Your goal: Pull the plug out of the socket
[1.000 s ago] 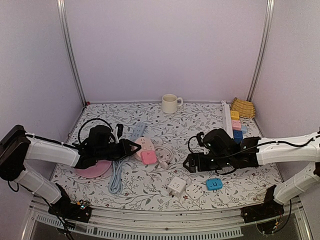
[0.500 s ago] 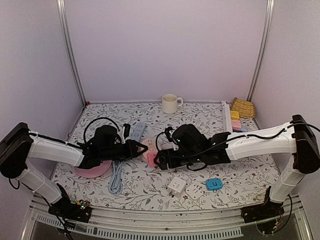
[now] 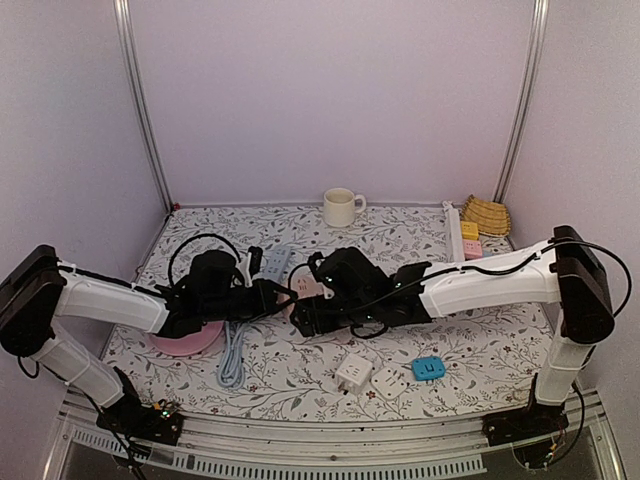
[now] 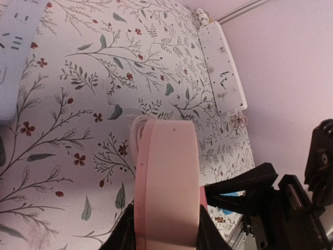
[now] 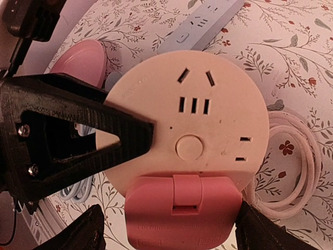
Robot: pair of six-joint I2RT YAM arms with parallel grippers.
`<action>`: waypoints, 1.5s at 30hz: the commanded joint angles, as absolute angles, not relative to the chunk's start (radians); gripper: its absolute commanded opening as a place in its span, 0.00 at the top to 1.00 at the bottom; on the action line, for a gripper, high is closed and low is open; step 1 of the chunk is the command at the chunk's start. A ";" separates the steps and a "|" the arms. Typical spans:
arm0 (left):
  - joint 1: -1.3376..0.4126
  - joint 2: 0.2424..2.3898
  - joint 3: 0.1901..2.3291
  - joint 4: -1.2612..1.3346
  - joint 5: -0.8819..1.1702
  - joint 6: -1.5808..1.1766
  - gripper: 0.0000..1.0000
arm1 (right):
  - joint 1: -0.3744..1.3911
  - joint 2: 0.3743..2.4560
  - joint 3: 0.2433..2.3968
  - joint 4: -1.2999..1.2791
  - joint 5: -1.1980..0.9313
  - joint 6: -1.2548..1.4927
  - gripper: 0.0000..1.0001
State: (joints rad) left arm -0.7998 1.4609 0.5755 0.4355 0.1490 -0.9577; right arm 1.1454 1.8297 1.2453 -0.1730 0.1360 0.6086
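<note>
A round cream socket (image 5: 190, 130) is held up above the flowered cloth with a pink plug (image 5: 184, 213) seated in its near side. My left gripper (image 4: 166, 235) is shut on the socket (image 4: 166, 182), which shows edge-on between its fingers; one black finger (image 5: 78, 125) lies across the socket's top. My right gripper (image 5: 169, 229) is open and straddles the plug, one finger on each side, with a gap at the left finger. In the top view both grippers, left (image 3: 283, 297) and right (image 3: 303, 320), meet at the socket (image 3: 312, 288), and the plug is hidden under the right gripper.
The socket's white cord (image 5: 291, 156) coils to its right. A blue-grey power strip (image 3: 275, 262), a pink plate (image 3: 190, 340) and a pale blue cable (image 3: 232, 362) lie left. White adapters (image 3: 352, 372) and a blue one (image 3: 428, 368) sit in front; mug (image 3: 341, 207), white strip (image 3: 455, 235) behind.
My right arm has swung left across the table to the socket and its fingers now flank the plug. The left gripper, holding the socket, shifted slightly right.
</note>
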 commanded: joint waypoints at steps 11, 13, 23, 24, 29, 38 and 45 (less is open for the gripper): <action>-0.819 1.436 0.618 0.490 0.152 -0.958 1.00 | 1.146 1.876 1.290 -0.193 0.169 0.603 0.27; -0.819 1.436 0.618 0.489 0.150 -0.957 1.00 | 1.146 1.877 1.291 -0.192 0.168 0.606 0.32; -0.814 1.433 0.606 0.436 0.073 -0.913 1.00 | 1.147 1.851 1.309 -0.212 0.165 0.610 0.56; -0.807 1.435 0.602 0.430 0.066 -0.907 1.00 | 1.146 1.842 1.310 -0.212 0.163 0.610 0.57; -0.768 1.440 0.569 0.434 0.059 -0.892 1.00 | 1.147 1.797 1.312 -0.216 0.176 0.601 0.58; -0.747 1.452 0.568 0.423 0.064 -0.865 1.00 | 1.147 1.740 1.296 -0.226 0.186 0.596 0.58; -0.743 1.470 0.578 0.426 0.073 -0.862 1.00 | 1.147 1.716 1.278 -0.227 0.193 0.598 0.59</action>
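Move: The right hand is open astride the pink plug, whose middle lies about 1 cm ahead, 1 cm left and 1 cm below; the round socket's middle is some 5 cm ahead and 3 cm left, slightly lower. The pink cable coil lies 5 cm ahead, 4 cm right and about 10 below, the grey power strip roughly 16 ahead and 8 left at that level. From the left hand, already gripping the socket's rim, the plug lies about 3 cm back, 5 right and level. The right hand sinks about 1 cm with a slight nudge forward, its fingers closing from nearly wide until they stop on the two sides of the pink plug, then pauses and draws up about 2.5 cm from its lowest point, easing slightly right and keeping its pinch. The left hand keeps its hold on the socket's rim, at first still, then shifts about 1 cm forward and 1 cm up, tilting some 5 degrees as the right hand pulls. ##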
